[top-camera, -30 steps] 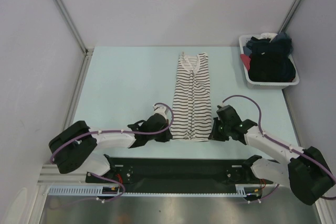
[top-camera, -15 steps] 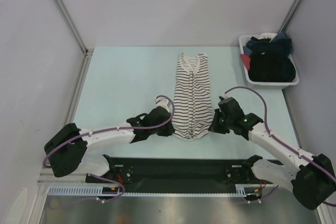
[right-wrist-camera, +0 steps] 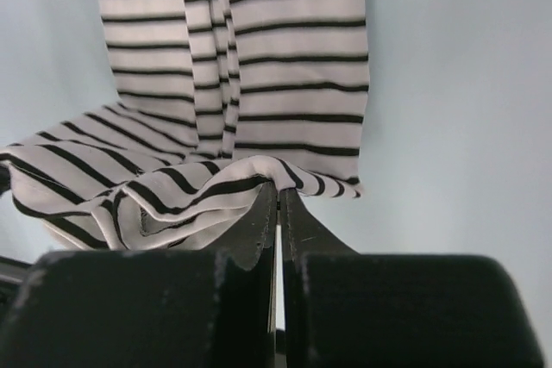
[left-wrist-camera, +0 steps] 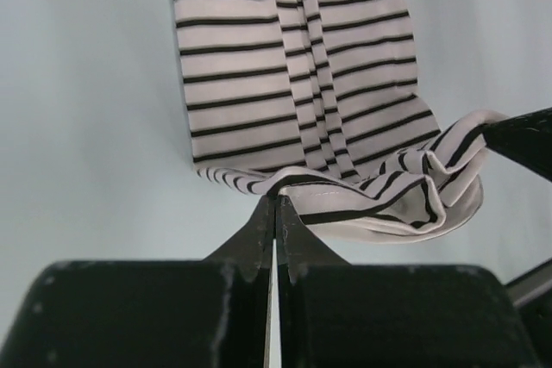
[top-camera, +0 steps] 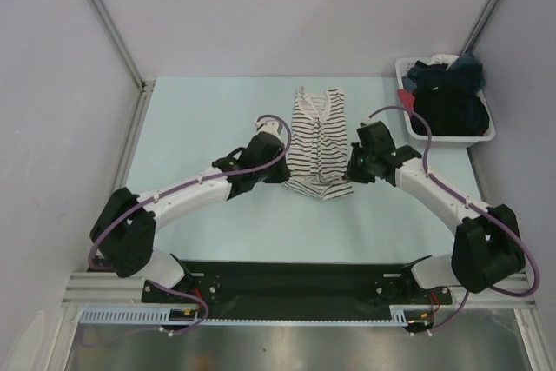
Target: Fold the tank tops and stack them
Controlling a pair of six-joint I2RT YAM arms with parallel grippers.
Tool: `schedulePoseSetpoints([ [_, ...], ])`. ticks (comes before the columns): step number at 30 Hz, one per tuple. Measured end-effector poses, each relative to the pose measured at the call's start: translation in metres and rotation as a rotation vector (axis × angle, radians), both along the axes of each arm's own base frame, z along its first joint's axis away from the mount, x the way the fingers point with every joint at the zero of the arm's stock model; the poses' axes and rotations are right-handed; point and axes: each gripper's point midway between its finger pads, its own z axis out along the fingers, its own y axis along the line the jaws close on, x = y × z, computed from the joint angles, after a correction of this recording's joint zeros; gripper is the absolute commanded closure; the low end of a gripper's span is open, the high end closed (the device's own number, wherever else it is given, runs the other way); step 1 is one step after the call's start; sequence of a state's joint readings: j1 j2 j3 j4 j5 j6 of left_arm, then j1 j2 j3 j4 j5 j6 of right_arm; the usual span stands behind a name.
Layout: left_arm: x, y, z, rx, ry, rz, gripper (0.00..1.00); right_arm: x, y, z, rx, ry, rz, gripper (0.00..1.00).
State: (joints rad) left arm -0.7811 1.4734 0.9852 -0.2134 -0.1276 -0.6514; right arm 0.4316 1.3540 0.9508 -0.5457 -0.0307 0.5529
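The white tank top with thin black stripes (top-camera: 317,132) lies lengthwise mid-table, straps at the far end. Its near hem is lifted and carried back over the body, so the lower part bunches in a loose fold (top-camera: 321,184). My left gripper (top-camera: 283,171) is shut on the hem's left corner. My right gripper (top-camera: 351,171) is shut on the right corner. In the left wrist view the fingertips (left-wrist-camera: 276,199) pinch the striped edge (left-wrist-camera: 371,204). The right wrist view shows the same pinch (right-wrist-camera: 278,187) on the fabric (right-wrist-camera: 172,187).
A white bin (top-camera: 450,137) at the back right holds a heap of dark clothes (top-camera: 447,97); I cannot single out a black top in it. Grey walls close in the table on three sides. A black rail (top-camera: 295,280) runs along the near edge.
Both grippers have moved away from the near edge toward the far side, carrying the hem corners with them. The top's lower part has lifted and doubled back over its middle.
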Motion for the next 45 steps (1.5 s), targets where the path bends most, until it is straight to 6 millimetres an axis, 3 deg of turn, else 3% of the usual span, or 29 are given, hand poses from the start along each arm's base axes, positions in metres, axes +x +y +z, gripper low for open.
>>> schedulePoseSetpoints([
  [8, 0.064, 0.004, 0.001, 0.046, -0.007, 0.059, 1.00, 0.075, -0.006, 0.015, 0.009, -0.036, -0.053, 0.99],
  [15, 0.129, 0.005, 0.007, 0.050, -0.032, 0.102, 1.00, 0.127, -0.008, 0.005, 0.028, -0.027, -0.073, 0.99],
  [18, 0.145, 0.004, 0.000, 0.050, -0.027, 0.105, 1.00, 0.145, -0.009, 0.001, 0.036, -0.025, -0.082, 0.99],
  [27, 0.170, 0.000, -0.030, 0.061, 0.027, 0.087, 1.00, 0.174, -0.014, -0.009, 0.057, -0.015, -0.099, 0.98],
  [38, 0.195, -0.013, -0.014, 0.029, 0.030, 0.061, 1.00, 0.189, -0.016, -0.014, 0.079, -0.010, -0.102, 0.98],
  [45, 0.205, -0.009, -0.033, 0.029, 0.090, 0.057, 1.00, 0.200, -0.018, -0.012, 0.094, -0.032, -0.106, 0.96],
])
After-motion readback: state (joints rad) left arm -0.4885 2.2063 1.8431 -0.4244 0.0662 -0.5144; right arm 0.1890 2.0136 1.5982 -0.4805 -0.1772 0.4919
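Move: Both hands already hold the bottom corners of the lengthwise-folded striped tank top, raised roughly 10 cm off the table. The neckline base they carry it towards lies about 28 cm ahead and 12 cm to the right of the left hand, and about 28 cm ahead and 10 cm to the left of the right hand. The shoulder straps lie some 10 cm beyond the neckline base, and the white clothes basket is about 30 cm ahead and 34 cm to the right of the right hand. Both arms, fingers still shut on the two hem corners, sweep side by side about 20 cm forward over the tank top towards its neckline, quick for the first 15 cm and then easing off. The right hand stays nearly level, while the left dips, lifts a little and sinks again to end about 3 cm lower; the wrists turn only slightly and the hem stays raised between them. ##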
